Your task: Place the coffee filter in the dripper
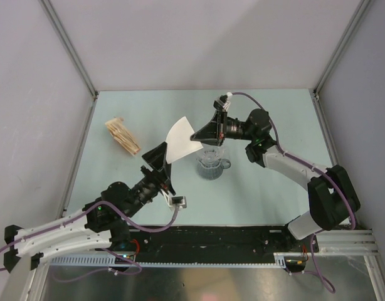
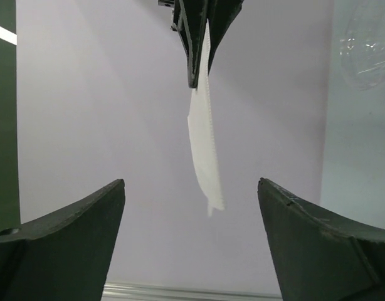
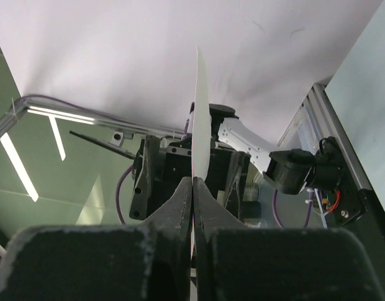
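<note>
The coffee filter (image 1: 179, 141) is a thin white paper fan held in the air, left of and above the dripper (image 1: 211, 164). The dripper is a clear cone standing on a grey ribbed jug. My right gripper (image 1: 194, 136) is shut on the filter's right edge. In the right wrist view the filter (image 3: 200, 125) rises edge-on from the closed right gripper (image 3: 193, 182). My left gripper (image 1: 164, 164) is open just below and left of the filter. In the left wrist view the filter (image 2: 205, 157) hangs above the gap of the left gripper (image 2: 191, 185), touching neither finger.
A tan flat stack (image 1: 122, 135) lies on the table at the left rear. Grey walls close in the back and both sides. The dripper (image 2: 368, 50) shows faintly at the upper right of the left wrist view.
</note>
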Robot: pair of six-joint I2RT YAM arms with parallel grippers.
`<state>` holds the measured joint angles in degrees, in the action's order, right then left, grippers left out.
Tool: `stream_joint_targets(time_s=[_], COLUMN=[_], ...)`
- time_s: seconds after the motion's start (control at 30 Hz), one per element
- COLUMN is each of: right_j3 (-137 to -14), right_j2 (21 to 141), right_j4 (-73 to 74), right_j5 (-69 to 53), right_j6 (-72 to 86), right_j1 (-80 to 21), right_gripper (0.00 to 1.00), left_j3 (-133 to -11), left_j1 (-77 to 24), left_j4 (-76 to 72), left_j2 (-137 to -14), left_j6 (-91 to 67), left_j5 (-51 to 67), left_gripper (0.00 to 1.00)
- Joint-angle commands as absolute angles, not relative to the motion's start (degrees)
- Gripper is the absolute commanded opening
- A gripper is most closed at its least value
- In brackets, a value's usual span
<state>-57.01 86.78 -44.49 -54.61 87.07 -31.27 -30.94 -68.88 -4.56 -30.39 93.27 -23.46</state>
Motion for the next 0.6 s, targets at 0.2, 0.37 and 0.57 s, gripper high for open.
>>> stream_joint_targets(time_s=[0.2,0.37,0.57], right_j3=[-57.04,-57.28,-60.70], right_j2=[85.62,84.98,84.14], right_j4=[-42.74,-41.12,-46.25], right_j5=[-59.97,-60.72,-67.68], right_j6=[82.94,80.99,77.83], right_j1=[-33.32,-32.63,-23.69], right_gripper=[0.00,0.02,0.72], left_j3=[-35.46,-37.14,-44.02], left_j1=[-69.30,-69.31,-68.98], left_j4=[-0.17,5.90,13.06], left_j2=[-28.26,-28.22,-31.25], left_j6=[90.39,86.87,69.07], left_j5=[-17.29,-14.58,-16.54], left_gripper=[0.46,0.04,0.00])
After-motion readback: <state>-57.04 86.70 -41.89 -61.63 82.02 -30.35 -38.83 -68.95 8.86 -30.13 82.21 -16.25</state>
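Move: The coffee filter is held up in the right hand's shut fingers, its middle roughly 2 cm to that hand's left. From the left hand, whose open fingers already stand either side of its near corner, the filter's middle is some 5 cm ahead, 5 cm to the right and 1 cm higher. The dripper, sitting on the glass carafe, lies about 7 cm ahead of the right hand, 6 cm to its right and 18 cm below. The left hand shuts its open fingers and pinches the near corner of the coffee filter, easing back about 2 cm and then tipping its fingers down some 10 degrees as the grip closes. The right hand, still pinching the opposite side at first, brings the filter back about 2 cm and sinks a little over 1 cm, then opens to about half, lets go of the filter and starts to edge forward and to its right. ##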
